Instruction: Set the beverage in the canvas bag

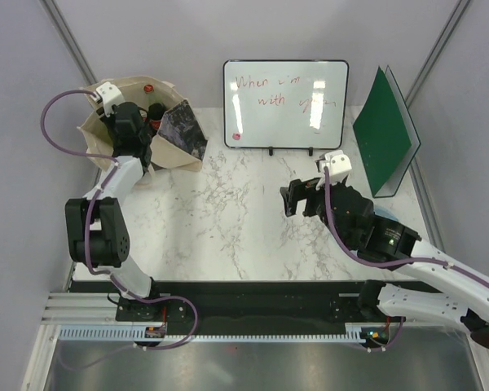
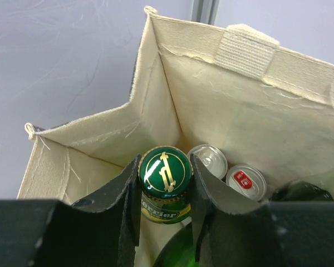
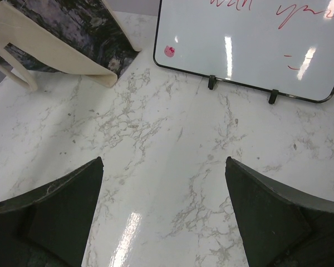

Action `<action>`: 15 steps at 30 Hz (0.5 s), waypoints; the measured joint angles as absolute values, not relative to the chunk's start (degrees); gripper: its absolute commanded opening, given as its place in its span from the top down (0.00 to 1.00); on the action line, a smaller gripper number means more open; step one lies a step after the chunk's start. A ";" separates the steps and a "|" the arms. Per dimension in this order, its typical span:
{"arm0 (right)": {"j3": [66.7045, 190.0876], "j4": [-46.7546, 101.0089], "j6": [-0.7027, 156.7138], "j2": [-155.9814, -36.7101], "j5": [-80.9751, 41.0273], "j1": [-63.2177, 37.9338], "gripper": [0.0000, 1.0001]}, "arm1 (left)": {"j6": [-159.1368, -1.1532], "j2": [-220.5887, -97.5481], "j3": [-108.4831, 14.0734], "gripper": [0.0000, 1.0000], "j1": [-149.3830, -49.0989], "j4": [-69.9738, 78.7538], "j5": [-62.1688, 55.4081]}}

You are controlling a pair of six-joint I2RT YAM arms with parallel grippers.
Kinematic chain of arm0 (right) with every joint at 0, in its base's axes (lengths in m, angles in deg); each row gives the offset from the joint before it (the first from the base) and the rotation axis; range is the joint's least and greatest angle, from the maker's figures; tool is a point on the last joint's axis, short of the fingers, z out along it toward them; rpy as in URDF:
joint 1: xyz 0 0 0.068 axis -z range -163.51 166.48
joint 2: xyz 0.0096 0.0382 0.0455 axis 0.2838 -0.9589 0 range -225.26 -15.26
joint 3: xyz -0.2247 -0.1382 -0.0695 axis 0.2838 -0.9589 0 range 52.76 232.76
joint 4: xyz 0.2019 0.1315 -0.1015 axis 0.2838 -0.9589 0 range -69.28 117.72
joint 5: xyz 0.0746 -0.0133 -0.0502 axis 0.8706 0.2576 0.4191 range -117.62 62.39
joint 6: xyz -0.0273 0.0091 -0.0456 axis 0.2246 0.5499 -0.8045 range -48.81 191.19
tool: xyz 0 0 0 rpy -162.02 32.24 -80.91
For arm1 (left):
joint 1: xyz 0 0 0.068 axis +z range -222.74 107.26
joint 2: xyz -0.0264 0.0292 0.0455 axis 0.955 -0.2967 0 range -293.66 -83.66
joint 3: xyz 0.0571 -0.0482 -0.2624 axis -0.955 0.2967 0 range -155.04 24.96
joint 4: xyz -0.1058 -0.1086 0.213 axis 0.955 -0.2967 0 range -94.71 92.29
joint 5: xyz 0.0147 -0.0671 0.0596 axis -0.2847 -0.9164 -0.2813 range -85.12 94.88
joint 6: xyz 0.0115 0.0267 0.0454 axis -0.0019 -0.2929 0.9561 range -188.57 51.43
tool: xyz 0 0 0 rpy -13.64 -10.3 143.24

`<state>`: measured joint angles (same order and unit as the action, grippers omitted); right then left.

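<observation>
The beverage, a green Perrier bottle (image 2: 165,183) with a green and gold cap, sits inside the mouth of the beige canvas bag (image 2: 211,105). My left gripper (image 2: 165,192) is shut on the bottle's neck just under the cap. In the top view the left gripper (image 1: 130,130) hangs over the canvas bag (image 1: 114,102) at the table's far left, and the bottle itself is hidden by the arm. Two cans (image 2: 209,160) and a dark bottle top (image 2: 300,192) lie deeper in the bag. My right gripper (image 1: 292,199) stands open above bare marble right of centre; in its wrist view (image 3: 164,167) nothing lies between the fingers.
A whiteboard (image 1: 285,94) with red writing stands on clips at the back centre. A green folder (image 1: 385,142) leans upright at the back right. The bag's black printed side (image 3: 78,33) faces the table's middle. Grey walls close in left and right.
</observation>
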<state>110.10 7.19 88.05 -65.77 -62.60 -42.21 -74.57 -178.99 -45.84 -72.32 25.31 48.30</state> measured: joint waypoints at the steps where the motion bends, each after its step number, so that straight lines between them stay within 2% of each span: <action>1: 110.10 7.25 88.01 -65.98 -62.60 -42.21 0.02 | -74.48 -179.45 -45.86 0.98 -72.01 26.16 48.17; 15: 110.08 7.69 87.90 -68.69 -62.55 -41.77 0.02 | -74.19 -186.38 -46.65 0.98 -68.05 28.94 43.78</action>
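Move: The left hand holds a green bottle by the neck inside the bag; the free patch of bag floor lies about 25 cm below, 3 ahead and 3 left. The silver can is some 10 cm ahead and 1 left, the red-tabbed can 13 ahead and 3 right, both roughly 20 lower; the cola bottle leans about 6 ahead and 11 right, 12 lower. From the right hand that patch is some 28 cm ahead, 52 left and 26 below. Left hand, still gripping the bottle's neck, lowers it about 5 cm into the bag, edging left and forward. ##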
